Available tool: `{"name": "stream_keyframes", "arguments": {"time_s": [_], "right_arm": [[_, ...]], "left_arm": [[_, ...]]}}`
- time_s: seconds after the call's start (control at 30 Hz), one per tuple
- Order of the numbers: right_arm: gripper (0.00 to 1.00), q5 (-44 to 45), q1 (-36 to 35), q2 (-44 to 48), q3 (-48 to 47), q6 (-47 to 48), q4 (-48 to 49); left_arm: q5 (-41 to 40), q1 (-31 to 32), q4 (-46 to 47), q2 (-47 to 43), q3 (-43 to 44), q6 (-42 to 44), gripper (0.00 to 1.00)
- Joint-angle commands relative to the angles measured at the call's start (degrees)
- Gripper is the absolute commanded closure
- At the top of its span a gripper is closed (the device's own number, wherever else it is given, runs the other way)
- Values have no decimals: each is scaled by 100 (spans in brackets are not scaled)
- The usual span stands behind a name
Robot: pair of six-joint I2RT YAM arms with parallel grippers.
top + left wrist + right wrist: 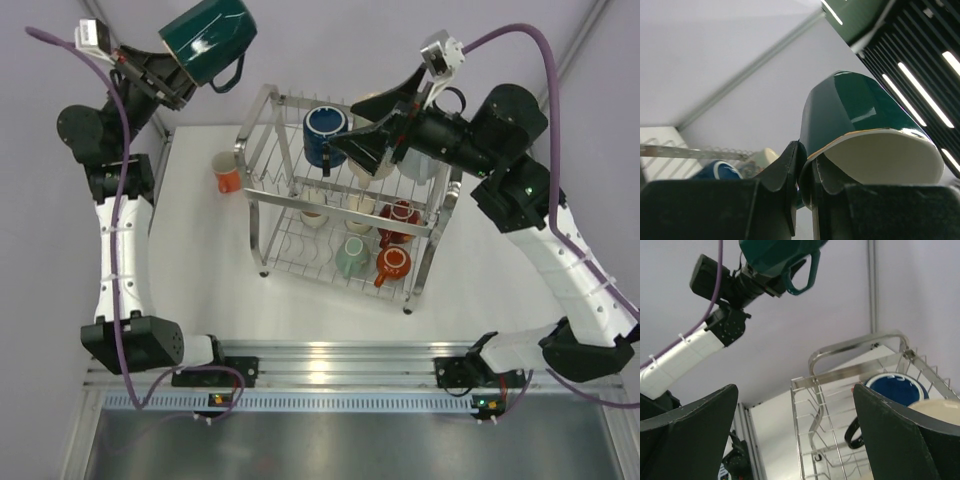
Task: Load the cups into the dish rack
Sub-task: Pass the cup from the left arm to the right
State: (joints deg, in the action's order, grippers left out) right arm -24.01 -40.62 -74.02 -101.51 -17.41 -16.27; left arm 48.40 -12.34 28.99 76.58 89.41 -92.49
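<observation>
My left gripper [178, 80] is raised at the far left, shut on the rim of a dark teal mug [208, 38]. In the left wrist view the jaws [802, 150] pinch the wall of the teal mug [850, 115], one finger inside it. My right gripper [345, 125] is open and empty above the top tier of the dish rack [262, 215]. It stays open in the right wrist view [795, 388], with the rack [860, 362] beyond. A navy mug [325, 130] and a cream mug [375, 165] sit on the top tier. An orange cup [228, 176] stands on the table left of the rack.
The lower tier holds a mint cup [350, 258], an orange cup [392, 264], a red cup [400, 216] and cream cups [313, 214]. The right wrist view shows the left arm with the teal mug [775, 255]. A metal rail [330, 360] runs along the near edge.
</observation>
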Motion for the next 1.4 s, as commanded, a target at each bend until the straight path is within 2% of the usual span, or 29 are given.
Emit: {"name": "stream_keyframes", "arguments": {"time_s": [0.0, 0.13, 0.4, 0.77, 1.0, 1.2, 1.37], "right_arm": [[1, -525, -7, -323, -755, -236, 450], [2, -543, -86, -674, -1037, -298, 607], [5, -552, -341, -1176, -1257, -263, 1231], [9, -289, -965, -1616, -1582, 80, 1451], [16, -130, -1053, -1739, -1713, 141, 1575], [16, -130, -1071, -1871, -1819, 150, 1539], [27, -296, -1071, -1941, -1872, 10, 1575]], "left_arm": [[-349, 565, 1387, 68, 507, -962, 100], [-524, 856, 2179, 138, 446, -1613, 100], [-674, 1594, 2347, 77, 200, -1824, 100], [-630, 1761, 2409, -125, -520, -1931, 100], [-534, 1849, 2418, -204, -670, -2132, 100], [-420, 2025, 2427, -266, -784, -2326, 100], [-332, 2086, 2418, -292, -925, -2449, 100]]}}
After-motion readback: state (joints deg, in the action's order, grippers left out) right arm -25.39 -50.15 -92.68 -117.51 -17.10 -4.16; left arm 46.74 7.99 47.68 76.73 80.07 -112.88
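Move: The left hand holds the green cup by its rim; the right gripper it is being brought to waits about 27 cm to its right, 7 cm back and 5 cm lower. From the right hand, the green cup is roughly 24 cm left, 9 cm ahead and 9 cm higher. Below the right hand in the rack stand the blue mug, some 10 cm ahead, 5 cm left and 14 cm down, and the tall cream mug, about 8 cm ahead, 2 cm right and 13 cm down. Keeping its pinch on the green cup's rim, the left hand carries it about 10 cm right and 6 cm back towards the right gripper, swinging clockwise and rising slightly before sinking again. The right hand reaches 10 cm left to meet it, then lifts to about 4 cm above its start, its wide-open fingers starting to close near the handle; contact there can't be made out. ##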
